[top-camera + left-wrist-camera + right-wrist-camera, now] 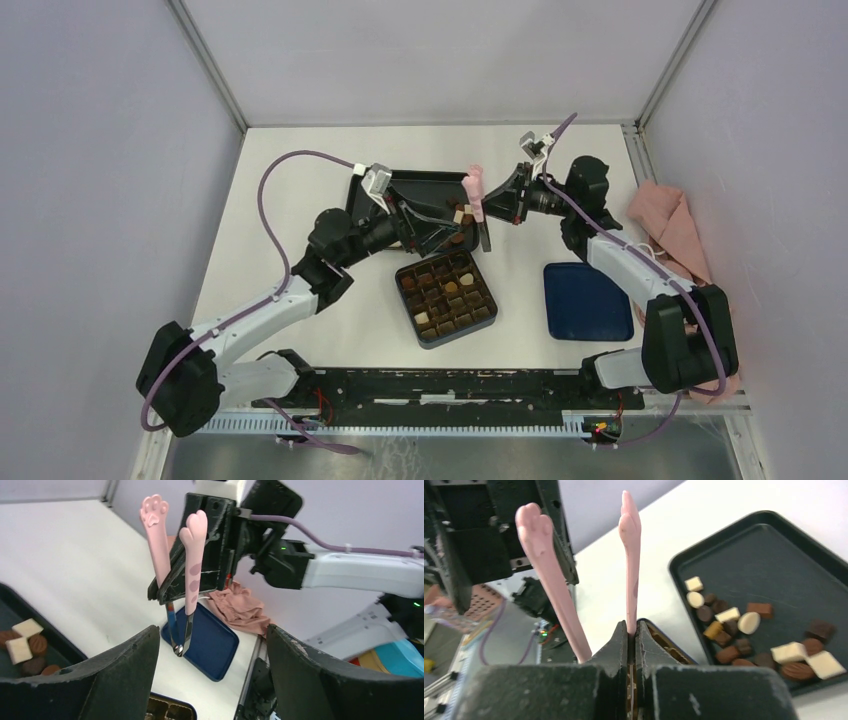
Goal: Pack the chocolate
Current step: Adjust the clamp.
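Note:
Loose pieces of chocolate (744, 625) in brown, dark and cream lie on a black tray (774, 550); the same pile (460, 215) shows from above. More pieces sit in a dark compartment box (446, 297). My right gripper (631, 632) is shut on one arm of the pink paw-shaped tweezers (630, 555); the other arm passes outside its left finger. The tweezers (192, 555) hang upright with their metal tips together. My left gripper (212, 630) stands open just beside them, with nothing between its fingers. From above, both grippers meet over the tray's right edge by the tweezers (474, 188).
A dark blue lid or tray (587, 300) lies to the right of the box. A pink cloth (672, 225) is bunched against the right wall. Grey walls close in the table on three sides.

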`<action>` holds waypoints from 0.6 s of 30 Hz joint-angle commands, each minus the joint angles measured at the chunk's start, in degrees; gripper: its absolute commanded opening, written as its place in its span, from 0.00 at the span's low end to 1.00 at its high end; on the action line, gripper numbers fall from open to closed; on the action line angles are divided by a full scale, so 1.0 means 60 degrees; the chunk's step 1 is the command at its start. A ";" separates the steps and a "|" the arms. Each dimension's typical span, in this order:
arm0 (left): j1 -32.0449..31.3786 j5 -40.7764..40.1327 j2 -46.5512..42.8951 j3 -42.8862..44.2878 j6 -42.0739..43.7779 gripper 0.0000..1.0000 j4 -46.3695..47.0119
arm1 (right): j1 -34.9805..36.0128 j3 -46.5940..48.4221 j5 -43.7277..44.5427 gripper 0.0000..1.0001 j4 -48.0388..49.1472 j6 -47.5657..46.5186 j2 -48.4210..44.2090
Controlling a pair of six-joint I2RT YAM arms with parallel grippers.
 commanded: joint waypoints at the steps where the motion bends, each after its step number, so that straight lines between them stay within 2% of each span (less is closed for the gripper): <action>1: 0.0252 0.2051 -0.0276 -0.0325 -0.0607 0.82 0.1827 | 0.0076 -0.0134 -0.1474 0.00 0.2678 0.1897 -0.0258; 4: 0.0272 0.2277 0.0036 0.0066 -0.0549 0.81 0.1902 | 0.0263 -0.0116 -0.1699 0.00 0.2617 0.1929 -0.0343; 8: 0.0281 0.2822 0.0939 0.0926 -0.0747 0.69 0.2169 | 0.0542 -0.0105 -0.1731 0.00 0.2154 0.1549 -0.0507; 11: 0.0274 0.3120 0.1352 0.1307 -0.1123 0.65 0.2741 | 0.0567 -0.0012 -0.1680 0.00 0.1657 0.1159 -0.0565; 15: 0.0273 0.2994 0.1591 0.1553 -0.1138 0.60 0.2760 | 0.0591 0.0016 -0.1692 0.00 0.1640 0.1136 -0.0551; 18: 0.0262 0.3010 0.1820 0.1698 -0.1135 0.50 0.2744 | 0.0631 0.0044 -0.1677 0.00 0.1640 0.1166 -0.0515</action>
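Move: The clamp, already upright in the right gripper with its pink paws up, is about 8 cm to the right of the left gripper, 5 cm ahead and some 4 cm lower. From the right gripper, the open left gripper is about 8 cm left, 5 cm back and 4 cm higher. Far below the left hand, the chocolate box's middle is roughly 4 cm back and 5 cm right; the black tray's is 17 cm ahead and 2 cm left. Bring the clamp towards the open left gripper: draw the right hand back about 5 cm, rising and easing left a little, turning some 10 degrees counter-clockwise, fingers kept shut on it. Meanwhile raise the left gripper about 3.5 cm, first backing 2 cm, then reaching right towards the clamp's pink arms, turning clockwise some 15 degrees and narrowing its fingers to about half open. ##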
